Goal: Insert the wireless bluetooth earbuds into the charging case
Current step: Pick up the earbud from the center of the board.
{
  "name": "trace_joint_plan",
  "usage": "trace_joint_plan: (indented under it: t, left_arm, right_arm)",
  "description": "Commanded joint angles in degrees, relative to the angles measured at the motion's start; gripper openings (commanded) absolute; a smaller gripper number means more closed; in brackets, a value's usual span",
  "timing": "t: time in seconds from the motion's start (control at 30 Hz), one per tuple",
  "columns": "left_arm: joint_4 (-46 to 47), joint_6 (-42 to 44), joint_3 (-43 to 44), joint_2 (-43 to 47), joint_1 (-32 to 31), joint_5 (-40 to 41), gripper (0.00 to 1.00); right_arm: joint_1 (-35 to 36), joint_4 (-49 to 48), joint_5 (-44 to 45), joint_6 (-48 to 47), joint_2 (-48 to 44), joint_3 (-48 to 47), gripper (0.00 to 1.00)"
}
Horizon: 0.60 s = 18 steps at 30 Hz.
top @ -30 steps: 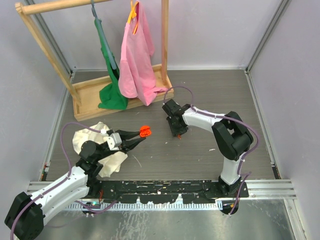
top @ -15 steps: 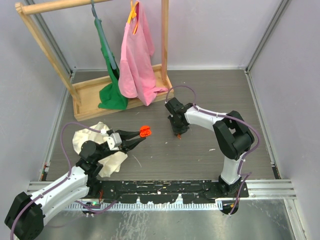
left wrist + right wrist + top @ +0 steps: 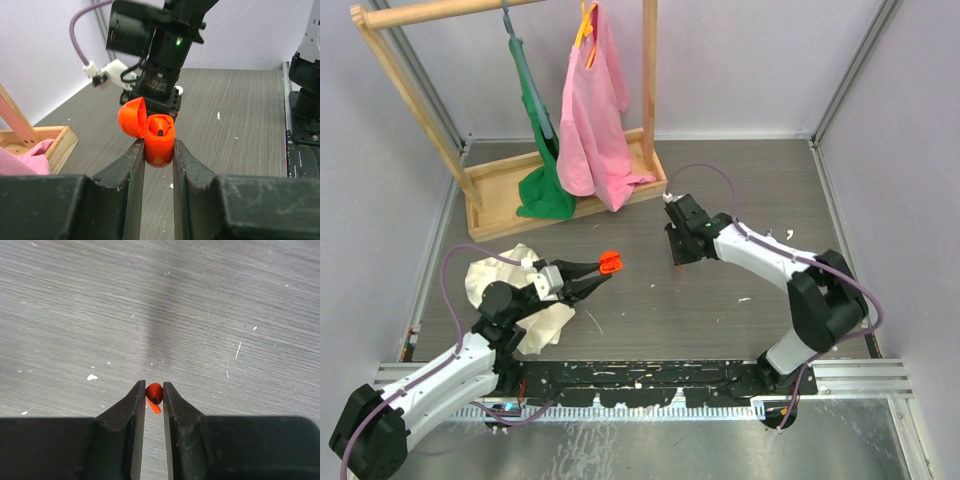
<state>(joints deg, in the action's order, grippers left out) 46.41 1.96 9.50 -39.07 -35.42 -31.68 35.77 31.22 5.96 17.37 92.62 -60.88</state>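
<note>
My left gripper (image 3: 158, 150) is shut on a small red-orange charging case (image 3: 159, 142), held upright above the table with its round lid (image 3: 131, 117) flipped open to the left. One earbud sits in the case, its dark tip showing. In the top view the case (image 3: 610, 263) is at the tip of the left gripper (image 3: 600, 268). My right gripper (image 3: 154, 388) is shut on a tiny red-orange earbud (image 3: 154, 392), with the short stem pointing down between the fingers. The right gripper (image 3: 678, 256) hangs a short way to the right of the case, apart from it.
A wooden rack (image 3: 560, 200) with a pink garment (image 3: 592, 120) and a green one (image 3: 542, 190) stands at the back left. A cream cloth (image 3: 505, 275) lies beside the left arm. Pale walls enclose the table on three sides.
The right gripper has closed on the earbud and lifted, its elbow swinging out to the right. The left arm and the case have not moved.
</note>
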Motion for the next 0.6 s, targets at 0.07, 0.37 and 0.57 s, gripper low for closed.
trace_joint_plan:
  t: [0.07, 0.37, 0.57]
  left_arm:
    - [2.2, 0.3, 0.1, 0.9, -0.2, 1.7, 0.00]
    - [2.4, 0.8, -0.1, 0.3, -0.2, 2.8, 0.00]
    - [2.5, 0.9, -0.1, 0.1, -0.2, 3.2, 0.00]
  right_arm:
    - [0.8, -6.7, 0.2, 3.8, -10.9, 1.8, 0.20]
    - [3.3, -16.3, -1.5, 8.5, -25.5, 7.0, 0.20]
    - [5.0, -26.1, -4.0, 11.0, -33.2, 11.6, 0.19]
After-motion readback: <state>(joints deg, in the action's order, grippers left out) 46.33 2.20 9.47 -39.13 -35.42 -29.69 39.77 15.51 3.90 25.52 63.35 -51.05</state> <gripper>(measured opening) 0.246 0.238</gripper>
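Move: The right hand, already gripping the earbud some 4 cm clear of the board, has the open orange charging case about 16 cm to its left, 9 cm back and 17 cm higher. The case sits in the left hand's fingertips, some 2 cm right of that hand's point. Counted from the right hand at board height, the cream cloth lies roughly 36 cm left and 8 cm back, the white disc 20 cm right and 7 cm ahead. Upward at a quick, steady pace, the right hand carries the pinched earbud about 15 cm away from the board, drifting a few centimetres left towards the case. As it climbs, the wrist swings the fingers by about 35 degrees from steeply down to pointing forward and left, only slightly down; their grip stays shut. The left hand keeps holding the case, almost still. ##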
